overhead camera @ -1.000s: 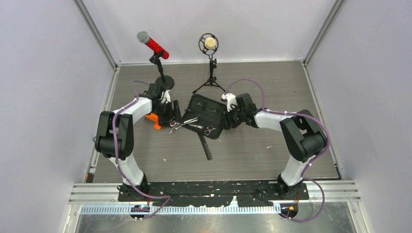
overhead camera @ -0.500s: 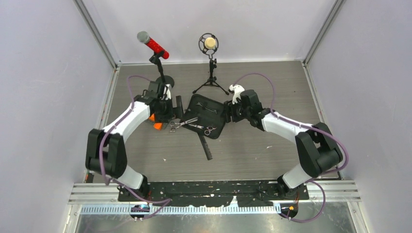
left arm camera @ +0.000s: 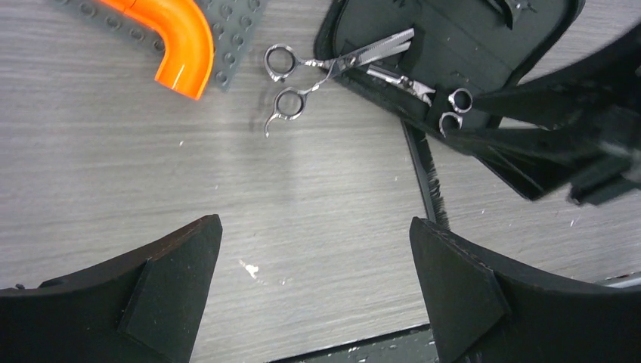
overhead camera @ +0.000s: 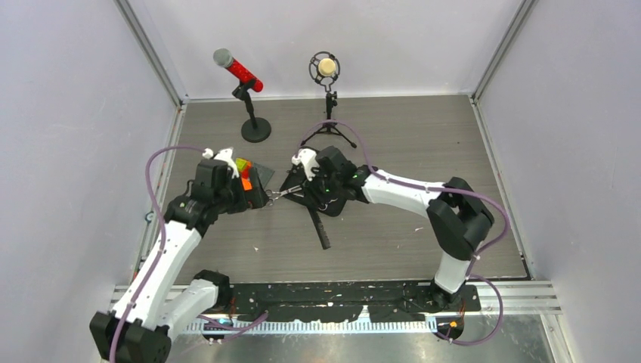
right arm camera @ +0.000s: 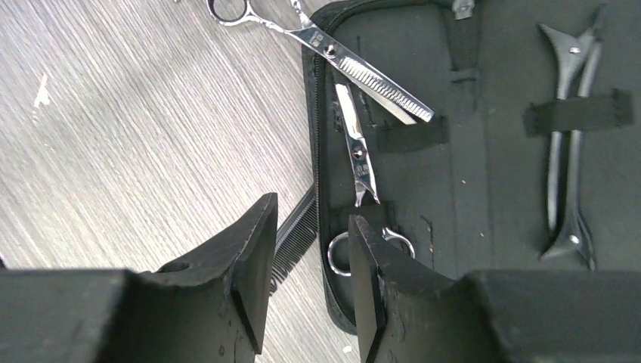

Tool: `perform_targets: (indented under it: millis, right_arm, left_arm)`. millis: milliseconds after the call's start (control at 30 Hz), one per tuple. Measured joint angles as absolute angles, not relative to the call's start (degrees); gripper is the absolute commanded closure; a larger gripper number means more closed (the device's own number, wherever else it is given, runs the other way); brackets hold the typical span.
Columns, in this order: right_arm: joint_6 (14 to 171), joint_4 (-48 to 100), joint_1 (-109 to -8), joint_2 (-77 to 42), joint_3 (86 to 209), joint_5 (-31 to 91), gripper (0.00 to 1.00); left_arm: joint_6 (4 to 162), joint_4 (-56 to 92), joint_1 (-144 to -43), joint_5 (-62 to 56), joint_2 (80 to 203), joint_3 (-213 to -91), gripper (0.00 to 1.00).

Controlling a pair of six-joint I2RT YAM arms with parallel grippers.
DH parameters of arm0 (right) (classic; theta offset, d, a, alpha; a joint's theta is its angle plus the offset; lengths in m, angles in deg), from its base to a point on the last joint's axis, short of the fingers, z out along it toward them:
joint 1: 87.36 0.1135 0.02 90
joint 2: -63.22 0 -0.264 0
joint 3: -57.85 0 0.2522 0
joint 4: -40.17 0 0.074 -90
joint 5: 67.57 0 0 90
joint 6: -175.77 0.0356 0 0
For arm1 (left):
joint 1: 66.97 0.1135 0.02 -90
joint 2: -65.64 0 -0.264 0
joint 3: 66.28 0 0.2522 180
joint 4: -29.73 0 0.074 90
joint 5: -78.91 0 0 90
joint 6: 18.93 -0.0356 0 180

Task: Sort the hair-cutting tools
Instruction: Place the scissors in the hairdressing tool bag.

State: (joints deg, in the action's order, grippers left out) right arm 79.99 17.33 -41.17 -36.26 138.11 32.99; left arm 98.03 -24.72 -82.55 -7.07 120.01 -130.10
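Toothed silver scissors [left arm camera: 332,64] [right arm camera: 355,64] lie across the left edge of the open black case [right arm camera: 469,189], rings on the table. A smaller pair of scissors [right arm camera: 359,159] [left arm camera: 423,87] lies inside the case. Two black hair clips [right arm camera: 571,151] sit under a strap. The black comb [overhead camera: 321,227] [right arm camera: 295,227] lies on the table by the case's near corner. My right gripper [right arm camera: 311,212] [overhead camera: 316,193] hovers over that corner, jaws parted, holding nothing. My left gripper [left arm camera: 314,223] [overhead camera: 255,198] stands wide open above bare table, left of the scissors.
An orange curved piece [left arm camera: 178,41] sits on a grey studded plate [left arm camera: 234,45] left of the case. A red microphone [overhead camera: 238,69] and a round microphone [overhead camera: 326,68] on stands are at the back. Walls enclose the table on three sides.
My left gripper has opened wide and drawn back toward the near left. The right arm has swung left over the case, its jaws widening briefly then narrowing.
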Motion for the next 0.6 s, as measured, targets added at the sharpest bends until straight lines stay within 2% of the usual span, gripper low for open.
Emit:
perform_targets:
  millis: [233,400,600]
  right_arm:
    - [76.84,10.95,-38.76,-45.31,145.41,32.12,0.7]
    - [75.42,7.61,-37.78,-48.54,147.42,31.27,0.73]
    - [74.07,5.77,-37.06,-50.36,149.48,29.69,0.86]
  left_arm:
    - [98.14,-29.7,-82.39,-8.8,109.5,-125.32,0.01]
    - [98.14,-30.99,-82.35,-9.33,107.97,-124.05,0.01]
    - [98.14,-31.1,-82.33,-9.35,108.52,-123.64,0.02]
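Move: The right hand hangs half open over the tool bag, its target, the zipped edge where the comb juts out, about 2 cm to its left, 1 cm back and 7 cm below. The small scissors lie some 3 cm left and 2 cm ahead, the thinning scissors about 9 cm left and 4 cm ahead, the comb 6 cm back and 1 cm right, all roughly 7 cm down. From the left hand that edge is about 13 cm right, 4 cm ahead and 15 cm below. The right hand sinks about 6 cm, easing slightly left and back, onto the bag's zipped edge beside the comb, tipping its fingers some 15 degrees steeper and narrowing them to about half their gap with the tips astride the edge. Meanwhile the empty left hand keeps its fingers wide open and draws back about 4 cm, a little left and down, away from the thinning scissors. ##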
